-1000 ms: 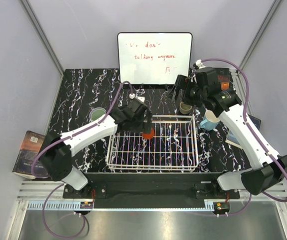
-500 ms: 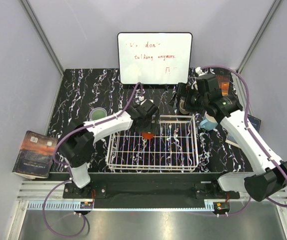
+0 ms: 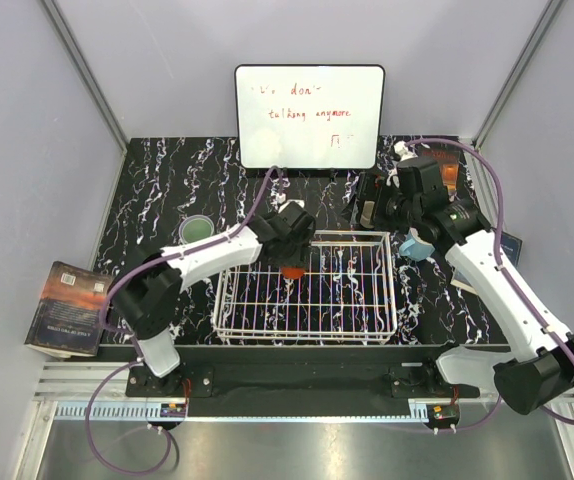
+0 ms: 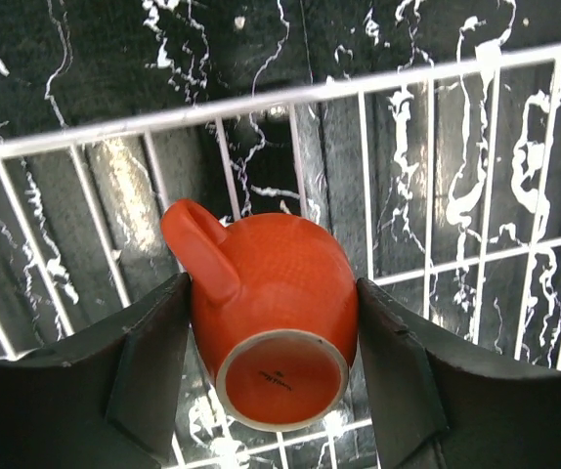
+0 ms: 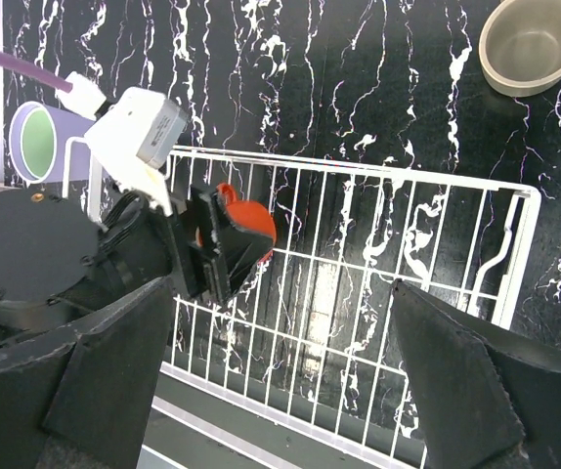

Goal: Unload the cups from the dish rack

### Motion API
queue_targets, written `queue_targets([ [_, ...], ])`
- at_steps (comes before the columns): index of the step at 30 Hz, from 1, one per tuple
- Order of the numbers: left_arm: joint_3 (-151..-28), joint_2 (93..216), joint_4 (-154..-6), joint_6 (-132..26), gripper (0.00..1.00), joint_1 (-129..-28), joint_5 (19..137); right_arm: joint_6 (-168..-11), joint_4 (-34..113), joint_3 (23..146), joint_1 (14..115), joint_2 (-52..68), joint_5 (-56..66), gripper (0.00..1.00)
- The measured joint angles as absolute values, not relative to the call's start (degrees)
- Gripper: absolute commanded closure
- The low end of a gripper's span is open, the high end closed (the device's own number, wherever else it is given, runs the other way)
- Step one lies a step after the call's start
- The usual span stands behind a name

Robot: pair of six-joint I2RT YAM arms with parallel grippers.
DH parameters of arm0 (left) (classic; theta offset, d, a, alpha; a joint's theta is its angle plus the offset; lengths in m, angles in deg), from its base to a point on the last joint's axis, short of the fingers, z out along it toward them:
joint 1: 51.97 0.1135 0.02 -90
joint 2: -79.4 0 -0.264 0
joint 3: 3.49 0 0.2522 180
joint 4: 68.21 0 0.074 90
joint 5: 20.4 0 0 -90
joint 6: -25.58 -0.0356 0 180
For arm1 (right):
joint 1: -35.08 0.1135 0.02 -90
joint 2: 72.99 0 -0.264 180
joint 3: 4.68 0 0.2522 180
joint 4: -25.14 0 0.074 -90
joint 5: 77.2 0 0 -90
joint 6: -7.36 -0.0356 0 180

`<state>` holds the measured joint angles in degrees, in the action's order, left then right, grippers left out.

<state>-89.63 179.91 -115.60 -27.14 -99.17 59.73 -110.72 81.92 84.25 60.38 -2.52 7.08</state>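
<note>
My left gripper [image 3: 292, 258] is shut on the small red-orange cup [image 3: 292, 270] over the far side of the white wire dish rack [image 3: 307, 338]. In the left wrist view the cup [image 4: 271, 313] lies tilted with its base toward the camera, and both fingers press its sides above the rack's rim [image 4: 359, 90]. My right gripper [image 5: 280, 371] is open and empty, high over the rack [image 5: 359, 162]. A lavender tumbler with green inside [image 3: 197, 229] stands left of the rack. The light blue mug [image 3: 414, 246] stands to its right. The grey-brown cup [image 5: 535, 44] stands behind the rack.
A whiteboard with red writing [image 3: 309, 115] leans at the back. A book [image 3: 67, 308] lies off the table's left edge, and another [image 3: 504, 246] lies at the right under the right arm. The booth walls close in on three sides.
My left gripper has come down and closed on the red-orange cup. My right gripper has shifted a little toward the front, and now hides part of the grey-brown cup.
</note>
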Motion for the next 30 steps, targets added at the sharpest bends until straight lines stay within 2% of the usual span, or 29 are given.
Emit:
queue_targets([
  [6, -88.4, 171.8, -116.2, -27.3, 1.0, -98.8, 61.1, -111.3, 81.9, 84.2, 60.4, -4.0, 7.8, 0.0],
  [10, -83.1, 159.6, -108.1, -26.0, 1.0, -95.5, 71.4, -114.0, 81.4, 84.2, 60.4, -5.2, 7.2, 0.0],
  [12, -79.6, 154.1, -102.3, -24.3, 1.0, -93.4, 77.0, -115.9, 80.0, 83.9, 60.4, -5.4, 5.8, 0.03],
  [13, -77.7, 151.7, -98.9, -23.1, 1.0, -92.2, 80.3, -117.6, 78.0, 82.8, 60.4, -5.8, 4.7, 0.1],
  [15, -74.7, 148.6, -92.0, -20.8, 1.0, -90.9, 86.2, -120.3, 73.8, 79.8, 60.4, -7.2, 3.1, 0.17],
  [16, -73.5, 147.9, -88.8, -19.7, 1.0, -90.7, 89.1, -121.9, 71.4, 77.5, 60.4, -8.5, 2.1, 0.21],
  [19, -70.2, 146.8, -80.2, -16.9, 1.0, -90.7, 96.4, -125.9, 66.3, 72.6, 60.4, -12.4, -1.8, 0.27],
  [24, -66.5, 146.6, -70.3, -13.0, 1.0, -90.8, 104.5, -131.3, 56.0, 70.5, 60.4, -14.2, -9.4, 0.27],
  [30, -65.4, 146.6, -63.7, -10.5, 1.0, -90.8, 108.3, -136.8, 47.6, 68.4, 60.4, -14.4, -15.9, 0.26],
])
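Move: The left fingers already grip the orange cup low in the dish rack. The open right gripper, where the cup is headed, lies about 17 cm to this hand's right, 2 cm farther out and 19 cm higher. From the right hand the orange cup is therefore some 17 cm left, 2 cm back and 19 cm down; the brown cup stands 11 cm ahead, level sideways, and the light blue cup 4 cm ahead and 13 cm right, both about 20 cm below. Keeping its pinch on the orange cup, the left hand lifts it fast out of the rack, about 23 cm up, then draws back 8 cm and slightly right as it rolls some 65 degrees, fingers swinging from down to point right. The empty right hand comes to meet the cup, rising about 9 cm, going left and a little back, tilting its fingers towards the left and narrowing them part-way. ##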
